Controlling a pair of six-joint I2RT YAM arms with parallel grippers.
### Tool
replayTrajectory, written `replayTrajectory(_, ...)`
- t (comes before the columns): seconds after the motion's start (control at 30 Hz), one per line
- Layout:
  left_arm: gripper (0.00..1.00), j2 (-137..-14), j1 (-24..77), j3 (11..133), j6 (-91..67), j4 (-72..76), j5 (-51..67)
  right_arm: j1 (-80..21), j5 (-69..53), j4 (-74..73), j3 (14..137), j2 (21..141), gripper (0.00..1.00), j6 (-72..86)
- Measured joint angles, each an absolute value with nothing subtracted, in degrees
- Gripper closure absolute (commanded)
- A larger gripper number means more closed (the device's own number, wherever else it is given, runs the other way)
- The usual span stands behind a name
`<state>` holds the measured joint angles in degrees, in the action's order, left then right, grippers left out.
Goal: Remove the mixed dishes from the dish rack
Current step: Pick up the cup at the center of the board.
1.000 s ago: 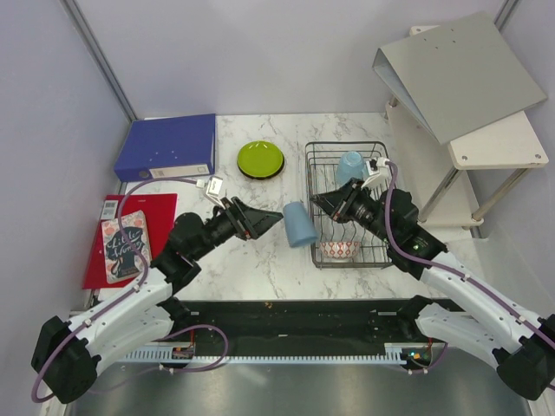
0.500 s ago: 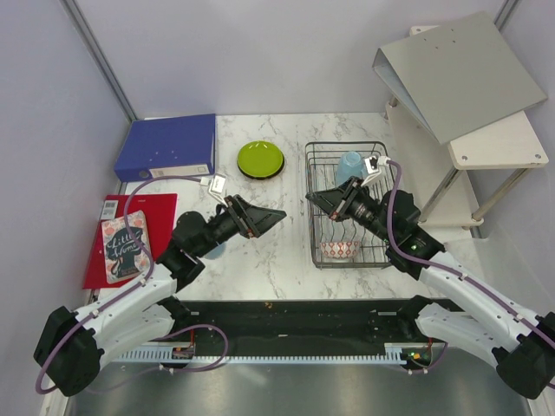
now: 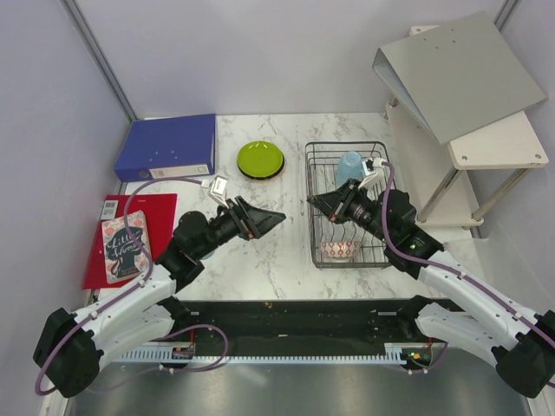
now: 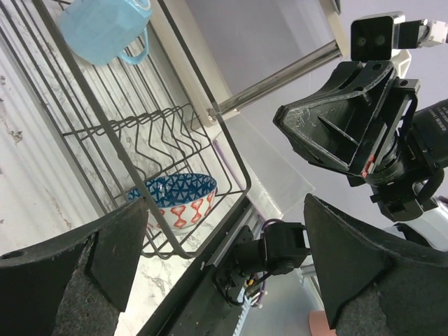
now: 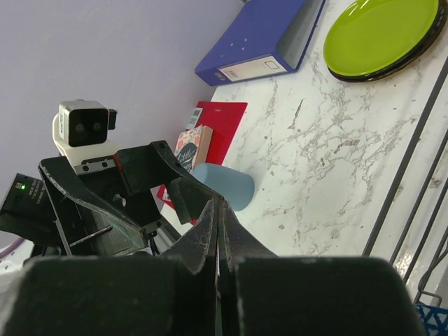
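Note:
The black wire dish rack (image 3: 379,201) stands on the right of the marble table. In it are a light blue cup (image 3: 349,165) (image 4: 105,28) at the far end and a red-and-white patterned bowl (image 3: 338,250) (image 4: 175,199) at the near end. A lime green plate (image 3: 260,159) (image 5: 381,35) rests on a black one, left of the rack. A second light blue cup (image 5: 225,186) lies on its side on the table under my left arm. My left gripper (image 3: 276,217) (image 4: 224,273) hovers open and empty left of the rack. My right gripper (image 3: 311,201) (image 5: 218,204) is shut on nothing at the rack's left wall.
A blue ring binder (image 3: 166,146) (image 5: 266,42) lies at the back left. A red folder (image 3: 159,211) with a book (image 3: 124,247) on it is at the left edge. At the right, a white shelf (image 3: 499,143) carries a grey binder (image 3: 460,74).
A second ago a light blue cup hung between the two grippers; it now lies on the table under my left arm. My right gripper has shut, and my left gripper has hardly moved.

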<state>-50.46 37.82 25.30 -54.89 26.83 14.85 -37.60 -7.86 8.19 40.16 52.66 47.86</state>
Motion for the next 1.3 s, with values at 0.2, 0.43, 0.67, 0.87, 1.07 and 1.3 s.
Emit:
replayTrajectory(0.2, 0.02, -49.32, 37.82, 25.36, -54.02, 23.11, 13.30, -37.60, -7.29, 6.92, 40.14, 52.53, 1.00, 46.50)
replayTrajectory(0.43, 0.03, -47.72, 37.82, 28.69, -50.76, 13.98, 9.87, -37.60, -5.58, 3.95, 40.18, 51.77, 0.97, 44.34)
replayTrajectory(0.67, 0.02, -48.66, 37.80, 47.72, -47.44, -17.10, -11.84, -37.60, -2.96, -0.58, 40.27, 51.55, 0.80, 41.58)
replayTrajectory(0.87, 0.02, -53.91, 37.08, 53.82, -50.96, -39.07, -28.12, -37.60, -2.26, -1.91, 40.27, 52.45, 0.70, 40.12)
replayTrajectory(1.07, 0.02, -60.75, 34.46, 52.31, -55.66, -52.73, -33.41, -37.60, -2.22, -2.39, 40.27, 53.67, 0.68, 38.98)
replayTrajectory(1.3, 0.01, -63.70, 33.98, 52.18, -57.74, -57.08, -34.79, -37.60, -2.22, -2.42, 40.16, 53.60, 0.68, 38.11)
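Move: The blue-grey cup stands on the open board roughly 21 cm to the left of the left hand, about level with it fore and aft and 22 cm below. The book on the red folder is another 26 cm left of the cup; the green plate is about 34 cm ahead of the hand and 4 cm left. From the right hand the cup is some 34 cm left, 4 cm back and 25 cm down, and the patterned bowl is 10 cm right, 8 cm back and 25 cm down. The left hand swings about 20 cm to its left, bowing out some 5 cm forward and coming back, then sinks about 12 cm towards the cup, its wrist rolling and turning counter-clockwise until the wide-open fingers, at first level and pointing forward-right, slant steeply down and forward over it, not yet gripping. Meanwhile the right hand sinks about 5 cm near the rack's left rim, easing slightly right, tipping its fingers down some 15 degrees and parting them to about a third open. ##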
